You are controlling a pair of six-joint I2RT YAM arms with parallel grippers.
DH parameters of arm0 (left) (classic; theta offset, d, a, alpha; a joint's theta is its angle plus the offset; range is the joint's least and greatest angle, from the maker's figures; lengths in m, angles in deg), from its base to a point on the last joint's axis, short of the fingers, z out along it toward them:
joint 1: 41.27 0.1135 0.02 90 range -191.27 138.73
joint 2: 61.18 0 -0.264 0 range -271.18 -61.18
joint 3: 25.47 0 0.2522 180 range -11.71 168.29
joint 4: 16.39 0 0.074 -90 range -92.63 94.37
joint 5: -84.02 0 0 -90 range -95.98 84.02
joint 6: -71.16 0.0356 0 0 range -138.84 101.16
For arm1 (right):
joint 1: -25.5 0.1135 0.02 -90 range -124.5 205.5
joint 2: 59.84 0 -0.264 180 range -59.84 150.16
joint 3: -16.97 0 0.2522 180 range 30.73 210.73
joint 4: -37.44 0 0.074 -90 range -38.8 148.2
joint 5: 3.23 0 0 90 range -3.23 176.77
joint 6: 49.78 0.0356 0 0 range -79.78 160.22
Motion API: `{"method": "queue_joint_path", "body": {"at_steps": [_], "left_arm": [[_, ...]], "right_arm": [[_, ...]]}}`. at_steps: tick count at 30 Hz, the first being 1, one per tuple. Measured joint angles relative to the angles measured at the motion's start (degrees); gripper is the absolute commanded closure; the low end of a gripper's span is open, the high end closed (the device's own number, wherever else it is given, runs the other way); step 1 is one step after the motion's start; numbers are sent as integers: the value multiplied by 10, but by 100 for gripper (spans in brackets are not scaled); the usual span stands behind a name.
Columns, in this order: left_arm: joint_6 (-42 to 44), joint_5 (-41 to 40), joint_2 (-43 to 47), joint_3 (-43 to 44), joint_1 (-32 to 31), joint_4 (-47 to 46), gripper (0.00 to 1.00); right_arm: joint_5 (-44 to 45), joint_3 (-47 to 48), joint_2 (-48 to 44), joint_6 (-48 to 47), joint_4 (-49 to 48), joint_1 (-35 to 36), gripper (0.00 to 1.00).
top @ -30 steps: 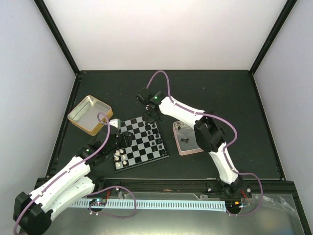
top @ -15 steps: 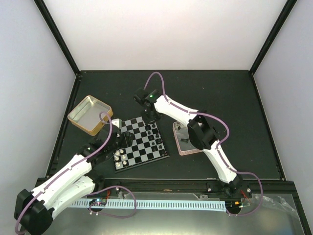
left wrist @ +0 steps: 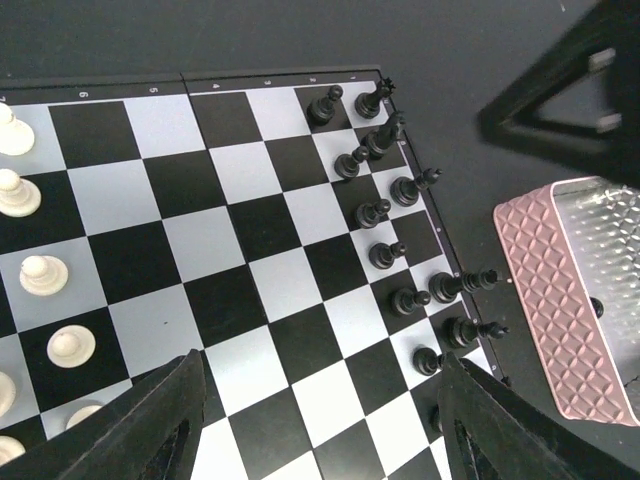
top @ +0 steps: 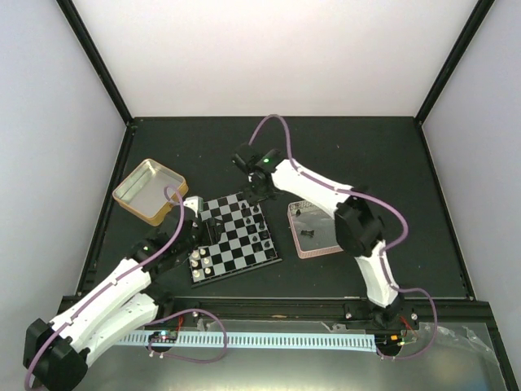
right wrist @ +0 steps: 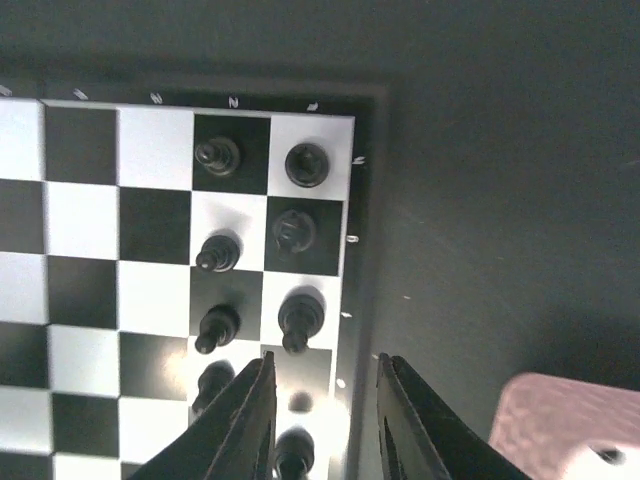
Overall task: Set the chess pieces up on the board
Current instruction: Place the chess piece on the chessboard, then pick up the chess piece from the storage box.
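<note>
The board (top: 236, 240) lies between my arms. Black chess pieces (left wrist: 391, 187) stand along its right side in two rows, and cream-white chess pieces (left wrist: 45, 274) stand along its left side. My left gripper (left wrist: 320, 420) hangs open over the board's middle squares with nothing between its fingers (left wrist: 150, 420). My right gripper (right wrist: 322, 410) is open above the board's far right corner, by the black pieces (right wrist: 298, 322), and holds nothing. In the top view the right gripper (top: 259, 198) is over the board's far edge and the left gripper (top: 207, 230) over its left half.
A pink-rimmed square tin (top: 324, 247) sits just right of the board with a few black pieces (top: 308, 234) inside. A gold square tin (top: 130, 195) stands tilted at the far left. Black frame rails border the dark table.
My right gripper has gone from shut to open over the board's far right corner, and its arm has shifted slightly. The left arm has barely moved.
</note>
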State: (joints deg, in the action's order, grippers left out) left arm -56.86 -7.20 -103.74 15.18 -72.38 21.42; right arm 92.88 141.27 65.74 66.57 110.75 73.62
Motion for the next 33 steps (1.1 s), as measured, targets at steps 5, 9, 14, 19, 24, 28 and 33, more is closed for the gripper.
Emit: {"method": "queue_joint_path", "body": {"at_steps": [5, 9, 14, 19, 24, 28, 33], "left_arm": [[3, 9, 2, 2, 0, 0, 34], [6, 20, 3, 6, 0, -1, 33], [7, 36, 3, 11, 0, -7, 33], [7, 45, 2, 12, 1, -14, 33], [5, 50, -7, 24, 3, -14, 33], [3, 54, -10, 30, 3, -14, 33], [-1, 55, -11, 30, 3, -14, 33]], "right_arm": [[15, -120, -153, 25, -78, -18, 68], [24, -249, -270, 47, -139, -56, 68], [25, -403, -345, 64, -171, -98, 70], [-3, -450, -328, 67, -188, -113, 71], [-22, -429, -273, 52, -202, -113, 71], [-23, -397, -229, 37, -195, -115, 71], [-21, -340, -191, 18, -162, -116, 74]]}}
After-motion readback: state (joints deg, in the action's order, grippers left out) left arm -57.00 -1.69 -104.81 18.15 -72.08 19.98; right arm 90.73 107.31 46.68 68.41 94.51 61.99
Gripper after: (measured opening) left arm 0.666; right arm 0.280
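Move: The black piece against the far wall of the pink tray, near its left corner, lies about 12 cm to the right hand's right, some 3 cm nearer the base and 6 cm lower. Another black piece in the tray lies about 15 cm right and 9 cm back. The nearest standing back-row piece is about 1 cm ahead, 1 cm left and 5 cm down. From the left hand, the far-wall piece is about 26 cm right, 7 cm ahead and 10 cm below. Towards the black piece by the pink tray's far wall, the empty right hand rises off the chessboard some 8 cm and swings about 14 cm right, drawing back a little. It then sinks about 11 cm to just over the piece, easing forward and slightly left, turned some 15 degrees clockwise with fingers still partly open. The left hand lifts a couple of centimetres and drifts right, holding nothing. ##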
